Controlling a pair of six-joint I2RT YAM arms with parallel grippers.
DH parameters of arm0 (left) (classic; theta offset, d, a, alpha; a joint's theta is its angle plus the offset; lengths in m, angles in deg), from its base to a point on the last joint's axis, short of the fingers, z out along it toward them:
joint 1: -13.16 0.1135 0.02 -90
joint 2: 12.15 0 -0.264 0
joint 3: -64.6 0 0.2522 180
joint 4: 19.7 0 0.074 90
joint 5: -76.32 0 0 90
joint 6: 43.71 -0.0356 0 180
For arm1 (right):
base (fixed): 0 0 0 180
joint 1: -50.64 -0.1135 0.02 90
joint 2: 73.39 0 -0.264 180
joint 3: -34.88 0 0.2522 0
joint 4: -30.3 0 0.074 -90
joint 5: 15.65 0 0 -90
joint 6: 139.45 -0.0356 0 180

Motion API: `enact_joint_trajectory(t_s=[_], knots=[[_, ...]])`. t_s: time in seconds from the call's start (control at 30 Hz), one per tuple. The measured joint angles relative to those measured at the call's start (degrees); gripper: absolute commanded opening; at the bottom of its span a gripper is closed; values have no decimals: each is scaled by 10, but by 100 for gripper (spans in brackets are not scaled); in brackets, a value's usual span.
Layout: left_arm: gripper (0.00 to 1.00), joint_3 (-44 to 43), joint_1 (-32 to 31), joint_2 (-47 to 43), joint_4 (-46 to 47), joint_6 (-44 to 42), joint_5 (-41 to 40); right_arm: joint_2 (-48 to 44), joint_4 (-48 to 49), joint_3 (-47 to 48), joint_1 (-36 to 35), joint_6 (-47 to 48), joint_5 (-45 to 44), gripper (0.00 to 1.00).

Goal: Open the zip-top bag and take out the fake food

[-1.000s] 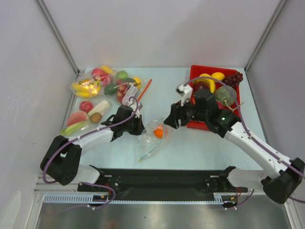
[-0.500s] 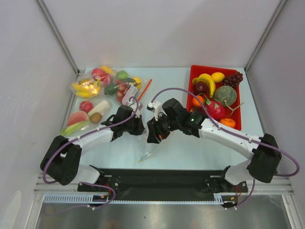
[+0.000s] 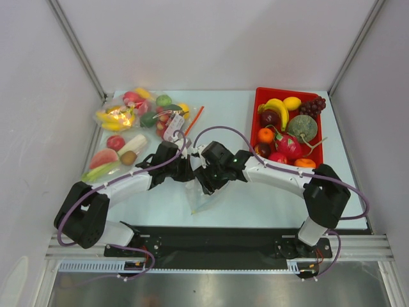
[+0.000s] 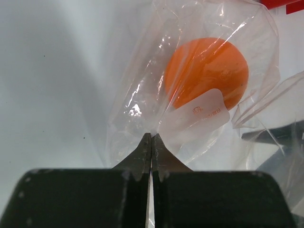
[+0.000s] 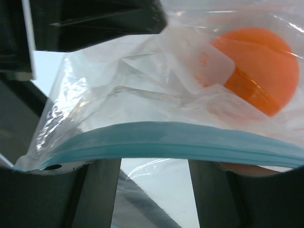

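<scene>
The zip-top bag (image 3: 200, 198) lies crumpled near the front middle of the table, between my two grippers. My left gripper (image 4: 152, 136) is shut on a fold of its clear film; in the top view this left gripper (image 3: 189, 173) sits at the bag's left. Inside is the fake food (image 4: 206, 71), one orange ball behind a white label. My right gripper (image 5: 154, 161) is open at the bag's mouth. The blue-green zip strip (image 5: 166, 141) runs across its fingertips, with the orange ball (image 5: 263, 61) beyond. From above, the right gripper (image 3: 204, 183) covers the fruit.
A red tray (image 3: 271, 93) with several fruits stands at the back right. Other clear bags of fruit (image 3: 137, 118) are piled at the back left. The black base rail (image 3: 217, 240) runs along the near edge.
My right arm has come down to the bag's mouth. The orange ball, plain from above before, is now under it. The left gripper has not moved.
</scene>
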Motion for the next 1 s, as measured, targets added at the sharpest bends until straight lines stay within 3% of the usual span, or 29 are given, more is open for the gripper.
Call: enact_joint_trajectory(t_s=[0.23,0.47,1.0], knots=[[0,0,0,0,0,-3,14,8,17,-15,-6,-11,-80,66],[0,0,0,0,0,-9,43,-19,118,-118,-7,-18,-148,85],[0,-12,1,30,1,-29,132,-47,397,-247,12,66,-187,100]])
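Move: The orange in the clear bag lies about 6 cm ahead of the right hand point, 3 cm to its right and some 4 cm lower; the bag's teal zip strip crosses just 2 cm ahead of those fingers. The red bin's middle is some 20 cm ahead and 27 cm to the right of that hand. From the left hand, shut on the bag's film, the orange is about 8 cm to the right, level fore and aft and slightly lower. The right hand first dips about 4 cm while easing forward and to its right, then pushes on forward at nearly that height, some 6.5 cm ahead in all, working in past the zip strip towards the orange as its already half-open fingers spread almost fully and its fingertips swing forward and up by about 25 degrees. Meanwhile the left hand keeps its pinch on the film and draws it a couple of centimetres back and as much to the right, turning slightly clockwise. ##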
